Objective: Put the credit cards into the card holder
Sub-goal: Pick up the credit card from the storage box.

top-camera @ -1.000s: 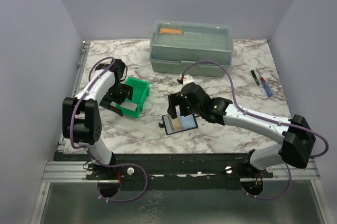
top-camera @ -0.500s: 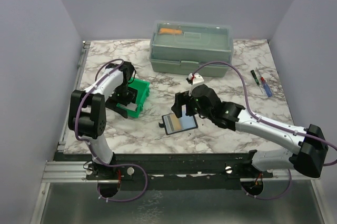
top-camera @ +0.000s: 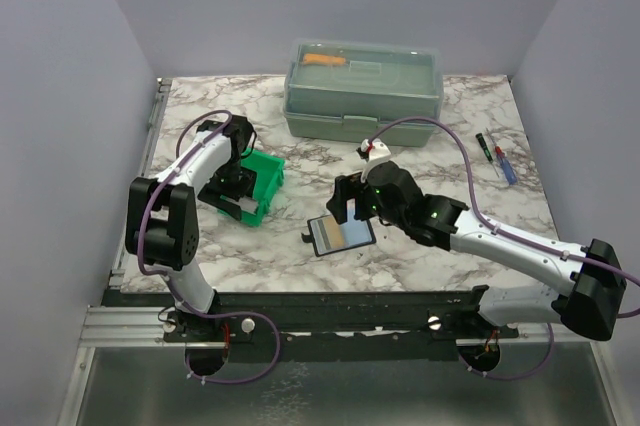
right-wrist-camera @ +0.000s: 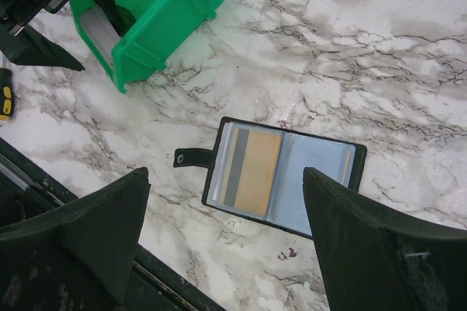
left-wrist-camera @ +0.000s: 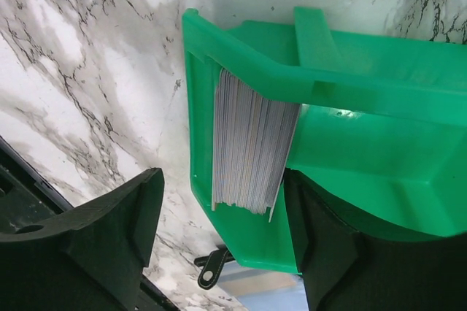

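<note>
The credit cards (left-wrist-camera: 252, 143) stand on edge as a stack in a small green bin (left-wrist-camera: 365, 128). My left gripper (left-wrist-camera: 222, 183) is open and straddles the stack and the bin's wall. One finger (left-wrist-camera: 109, 231) is outside the bin and the other (left-wrist-camera: 328, 252) is beside the stack. In the top view this gripper (top-camera: 232, 196) is at the bin (top-camera: 262, 174). The black card holder (right-wrist-camera: 284, 172) lies open with a yellowish card (right-wrist-camera: 257, 171) in its left pocket. My right gripper (right-wrist-camera: 226, 176) is open and empty above it, as the top view (top-camera: 350, 208) also shows.
A big grey-green lidded toolbox (top-camera: 363, 91) stands at the back. Two pens (top-camera: 497, 156) lie at the right. The card holder's strap (right-wrist-camera: 191, 158) points towards the bin (right-wrist-camera: 153, 12). The table's front edge and a metal rail run just below the card holder.
My left gripper has closed a little at the green bin round the card stack. My right gripper has risen a little higher above the card holder.
</note>
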You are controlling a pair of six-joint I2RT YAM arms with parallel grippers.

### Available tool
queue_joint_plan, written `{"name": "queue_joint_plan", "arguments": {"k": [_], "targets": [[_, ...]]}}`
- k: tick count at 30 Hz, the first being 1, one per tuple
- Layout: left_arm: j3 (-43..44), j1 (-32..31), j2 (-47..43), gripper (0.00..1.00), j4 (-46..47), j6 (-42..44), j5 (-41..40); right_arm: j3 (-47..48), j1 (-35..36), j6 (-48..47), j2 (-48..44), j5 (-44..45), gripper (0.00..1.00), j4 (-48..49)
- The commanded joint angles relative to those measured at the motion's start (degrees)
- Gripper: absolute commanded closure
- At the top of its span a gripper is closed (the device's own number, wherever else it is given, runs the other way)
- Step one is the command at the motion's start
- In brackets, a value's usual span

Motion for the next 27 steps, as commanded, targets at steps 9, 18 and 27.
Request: {"name": "queue_joint_plan", "arguments": {"k": [9, 18, 27], "targets": [[-0.66, 0.11, -1.74, 0.57, -1.60, -0.15, -2.23, -0.77, 0.17, 0.76, 0.02, 1.42, 0.12, 1.61], [-0.07, 0.04, -1.38, 0.80, -1.39, 0.47, -2.14, -0.29, 0.17, 0.67, 1.72, 0.99, 0.12, 1.96], [0.56, -0.09, -2.16, 0.91, -1.84, 0.75, -2.68, -0.10, 0.17, 0.53, 2.59, 0.97, 0.12, 2.21]]}}
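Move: The left hand hangs pointing down, its open fingers astride the stack of credit cards, whose middle is about 1 cm ahead, 1 cm right and 3 cm below. The storage box's middle is some 5 cm ahead, 3 cm right and 4 cm lower; the open card holder lies roughly 22 cm right, 5 cm back and 6 cm lower. From the right hand the cards are about 21 cm left, 4 cm ahead and 14 cm below. Staying in place, the left hand closes nearly shut at the stack's front face, seeming to pinch the front card. ##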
